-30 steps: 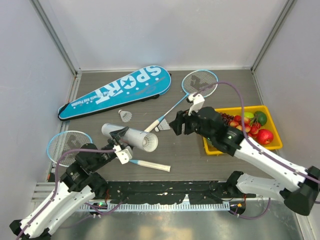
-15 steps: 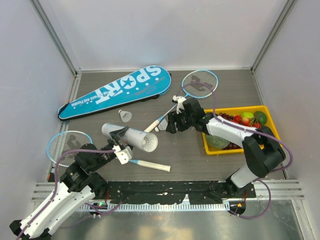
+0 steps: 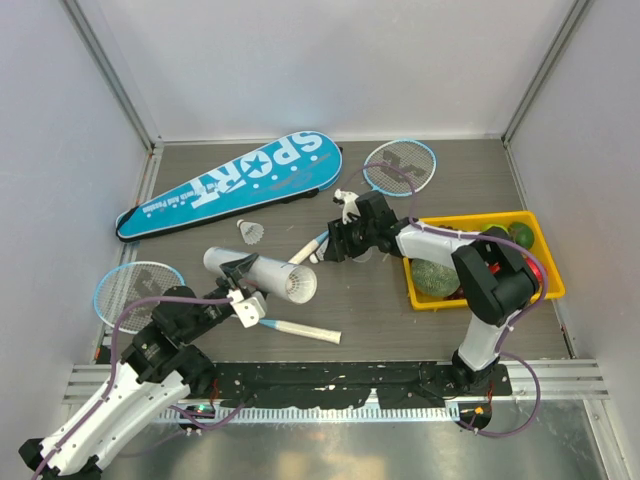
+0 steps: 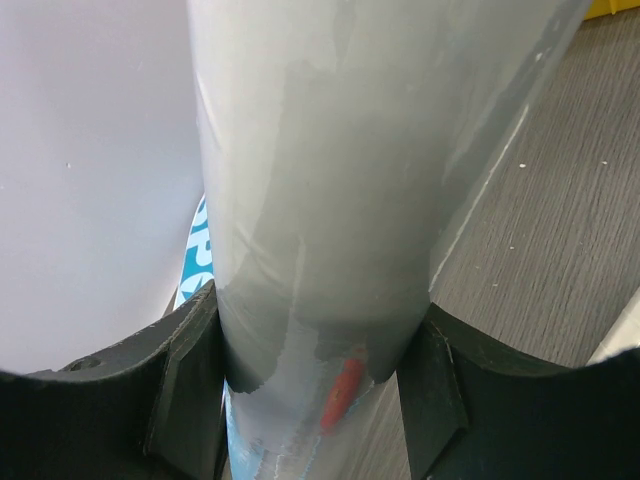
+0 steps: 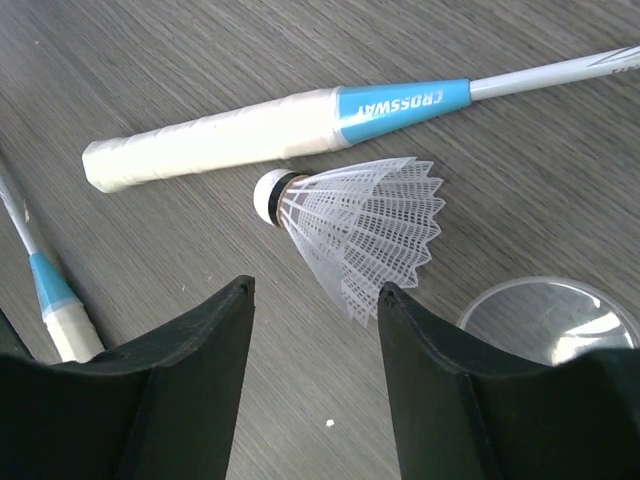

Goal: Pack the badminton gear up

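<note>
My left gripper [image 3: 240, 280] is shut on the long white tube [image 3: 262, 274], which is held up above the table with its open end to the right; in the left wrist view the tube [image 4: 330, 170] fills the space between the fingers. My right gripper [image 3: 335, 245] is low and open. Its fingertips [image 5: 245, 285] are just short of a white shuttlecock [image 5: 360, 225] lying on its side, with nothing between the jaws. One racket [image 3: 398, 165] has its handle [image 5: 220, 140] beyond that shuttlecock. A second racket [image 3: 135, 292] lies at the left. Another shuttlecock [image 3: 250, 232] rests below the blue SPORT bag [image 3: 235, 180].
A yellow tray [image 3: 556, 282] of fruit sits at the right, partly under my right arm. A clear round lid [image 5: 550, 320] lies right of the right fingers. The second racket's handle [image 3: 300, 330] lies near the front edge. Grey walls close in the table.
My right gripper has come down beside the racket handle, with its jaws a little narrower. The left arm and tube have not moved.
</note>
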Robot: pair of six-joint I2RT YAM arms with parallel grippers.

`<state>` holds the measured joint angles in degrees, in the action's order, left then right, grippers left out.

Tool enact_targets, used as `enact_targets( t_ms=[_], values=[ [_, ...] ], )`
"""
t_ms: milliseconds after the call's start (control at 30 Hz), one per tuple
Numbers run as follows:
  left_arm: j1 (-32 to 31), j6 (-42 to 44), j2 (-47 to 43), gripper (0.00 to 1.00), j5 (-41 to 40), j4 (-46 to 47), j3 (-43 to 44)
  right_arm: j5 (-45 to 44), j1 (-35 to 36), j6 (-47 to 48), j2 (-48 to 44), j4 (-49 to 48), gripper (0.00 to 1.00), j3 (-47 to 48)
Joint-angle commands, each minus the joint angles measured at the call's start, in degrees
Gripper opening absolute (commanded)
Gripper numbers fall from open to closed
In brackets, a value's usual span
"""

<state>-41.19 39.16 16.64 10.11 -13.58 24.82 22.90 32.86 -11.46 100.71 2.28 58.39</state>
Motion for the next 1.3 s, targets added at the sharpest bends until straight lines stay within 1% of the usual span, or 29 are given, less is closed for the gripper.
enact_targets(
  t_ms=[0,67,100,133,167,267,300,333,367,533,600,633,733,867,1067,1267],
  values=[
    [-0.12,0.31,0.23,0.00,0.26,4.62,1.73,1.98,-0.25,0.65,1.16,-4.13,0.54,2.25],
    [-0.12,0.31,0.32,0.00,0.35,4.53,1.81,2.07,-0.34,0.74,0.72,-4.57,0.47,1.64],
    [-0.12,0.31,0.32,0.00,0.26,4.53,1.81,2.15,-0.43,0.83,-0.06,-4.57,0.40,1.46],
    [-0.12,0.31,0.41,0.00,0.35,4.53,1.73,2.15,-0.43,0.83,-0.59,-4.48,0.36,0.94],
    [-0.12,0.22,0.41,0.00,0.26,4.53,1.81,2.59,-0.43,0.83,-2.08,-4.48,0.28,0.59],
    [-0.12,0.31,0.58,0.00,0.17,4.53,1.81,3.73,-0.43,0.57,-5.69,-3.87,0.15,-1.52],
    [-0.12,0.31,0.67,0.00,0.09,4.44,1.81,3.91,-0.43,0.13,-7.78,-2.73,0.08,-2.48],
    [-0.12,0.31,0.76,0.00,0.00,4.44,1.81,4.00,-0.43,-0.13,-8.85,-2.72,0.05,-3.01],
    [-0.12,0.31,0.85,0.00,0.00,4.44,1.81,4.26,-0.43,-0.49,-11.47,-0.64,0.06,-4.41],
    [-0.12,-0.66,1.98,0.00,-2.02,4.36,2.25,4.00,-0.43,-1.54,-23.26,3.33,0.05,-8.99],
    [-0.12,-1.89,2.78,0.00,-3.25,4.18,2.86,2.60,-0.43,-1.37,-31.76,6.23,0.05,-9.61],
    [-0.12,-2.50,3.30,0.00,-3.69,4.09,3.04,1.38,-0.34,-1.11,-33.63,8.68,0.05,-9.26],
    [-0.12,-3.73,4.88,0.00,-5.44,2.78,4.36,-1.18,-0.08,0.03,-43.01,14.92,0.05,-7.07],
    [-0.12,-5.32,6.82,0.00,-7.73,0.76,6.38,-3.47,1.50,1.18,-51.03,19.94,0.05,-2.85],
    [-0.12,-6.11,9.72,0.00,-9.32,-2.50,8.84,-6.01,6.51,2.58,-55.79,23.64,0.05,3.65],
    [-0.12,-5.50,10.69,0.00,-9.67,-3.03,9.02,-9.71,15.29,2.94,-54.13,26.80,0.05,11.29]
  ],
)
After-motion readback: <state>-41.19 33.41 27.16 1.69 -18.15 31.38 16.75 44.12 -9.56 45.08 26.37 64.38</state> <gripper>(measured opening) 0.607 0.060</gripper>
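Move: The shuttlecock lies on the table just under the right fingers, its middle about 3 cm to the left, 1 cm ahead and 2 cm below. The handle of the upper racket is about 12 cm left and 2 cm back, a clear lid 7 cm to the right and level. The mouth of the held tube is some 9 cm left, 17 cm back and 17 cm above. From the left hand the shuttlecock lies roughly 14 cm ahead, 19 cm right and 19 cm below. The shuttlecock's feather skirt is pinched at its near edge as the right fingers shut almost in place; the right hand then carries it steeply up some 30 cm, drawing back about 16 cm and somewhat right, while the fingers tilt up to nearly level. The left hand keeps its hold on the tube, easing a couple of centimetres forward and turning slightly counter-clockwise. ##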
